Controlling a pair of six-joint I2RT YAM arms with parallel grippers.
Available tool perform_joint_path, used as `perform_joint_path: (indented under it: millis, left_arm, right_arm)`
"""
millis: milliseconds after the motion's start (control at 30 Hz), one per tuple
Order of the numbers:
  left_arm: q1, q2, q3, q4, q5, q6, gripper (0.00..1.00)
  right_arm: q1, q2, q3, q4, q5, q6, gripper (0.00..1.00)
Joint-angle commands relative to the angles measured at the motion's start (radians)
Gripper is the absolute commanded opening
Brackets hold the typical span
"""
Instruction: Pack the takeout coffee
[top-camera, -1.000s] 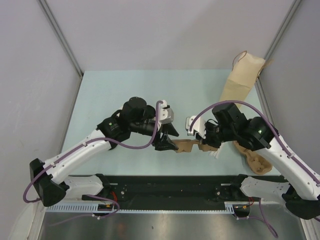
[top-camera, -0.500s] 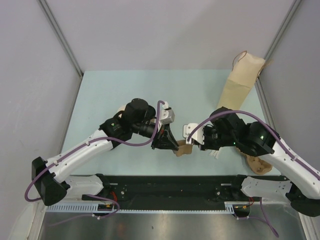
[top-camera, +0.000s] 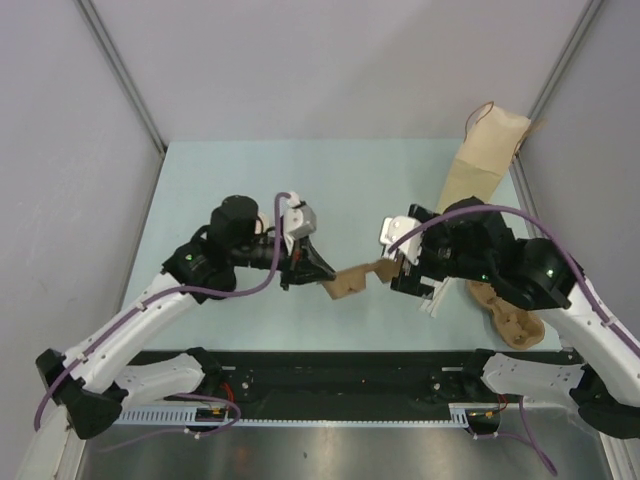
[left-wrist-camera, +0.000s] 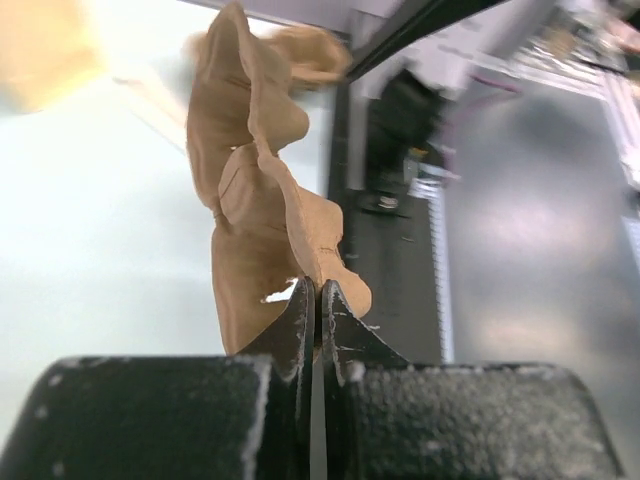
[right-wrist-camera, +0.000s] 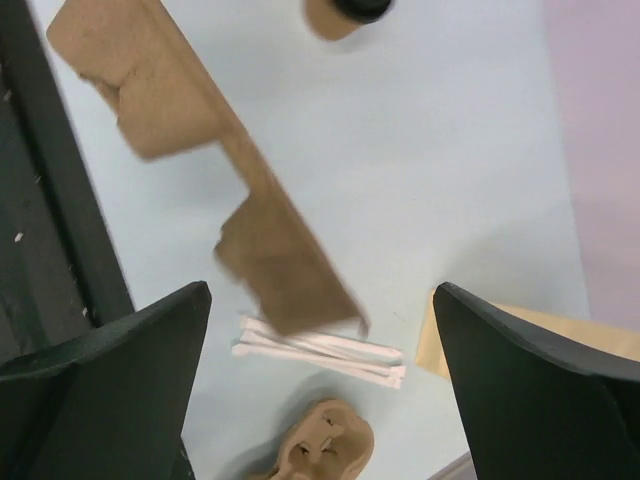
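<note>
A brown moulded-pulp cup tray (top-camera: 347, 282) hangs between the two arms, tilted, over the table's near middle. My left gripper (top-camera: 320, 271) is shut on its left edge; in the left wrist view the fingertips (left-wrist-camera: 300, 310) pinch the tray (left-wrist-camera: 255, 220) with no gap. My right gripper (top-camera: 402, 268) stands wide open just right of the tray (right-wrist-camera: 190, 140) and is not touching it. At the top edge of the right wrist view there is part of what looks like a tan cup with a black lid (right-wrist-camera: 345, 12). Part of a cup shows behind the left arm in the top view.
A second pulp tray (top-camera: 510, 318) lies at the near right, with white wrapped sticks (top-camera: 432, 301) beside it. A tall tan paper bag (top-camera: 482, 160) lies at the far right, against the wall. A black rail (top-camera: 340, 370) runs along the near table edge.
The left gripper closed on the tray and drew it leftward. The right gripper let go of the tray, opened wide and rose a little.
</note>
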Motion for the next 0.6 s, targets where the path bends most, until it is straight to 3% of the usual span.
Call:
perform_joint_path:
  millis: [0,133,300,367,567]
  left_arm:
    - [0.166,-0.078,0.076,-0.067,-0.093,0.042,0.00]
    - [0.313,-0.128,0.128,-0.133,-0.256,0.121,0.00]
    - [0.547,-0.137,0.183,-0.207,-0.586,0.298,0.00]
    - [0.654,-0.131,0.173,-0.215,-0.621,0.371,0.00]
    - [0.806,-0.053,0.099,-0.218,-0.733,0.500,0.00]
  right_arm:
    - [-0.087,-0.037,0.102,0.101,0.038,0.084,1.00]
    - [-0.166,-0.042,0.122,0.121,0.049,0.136,1.00]
    - [-0.277,-0.030,0.119,0.130,0.048,0.213,1.00]
    - [-0.309,-0.028,0.105,0.136,0.041,0.239,1.00]
    - [-0.446,-0.013,0.110,0.118,-0.014,0.291,1.00]
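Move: Far to the left, past the cups, the clear table lies about 25 cm ahead of the left hand, 32 left and 24 below. From that hand, at about 20 cm lower, the open cups stand 20 ahead and 21 left, the lidded cup 20 ahead and 11 left. For the empty right hand, the paper bag is 28 ahead, 24 right, its middle 10 lower; the straws 5 ahead, 15 right, 24 down. Swinging the cup carrier away from the right hand, the left hand, still pinching its end, sweeps some 27 cm left and 18 forward, rising slightly before dipping, and turns counter-clockwise until its fingers point ahead. The right hand, already open, backs off to the right, forward and up by 5 to 7 cm each, towards the paper bag, turning about 30 degrees clockwise. ##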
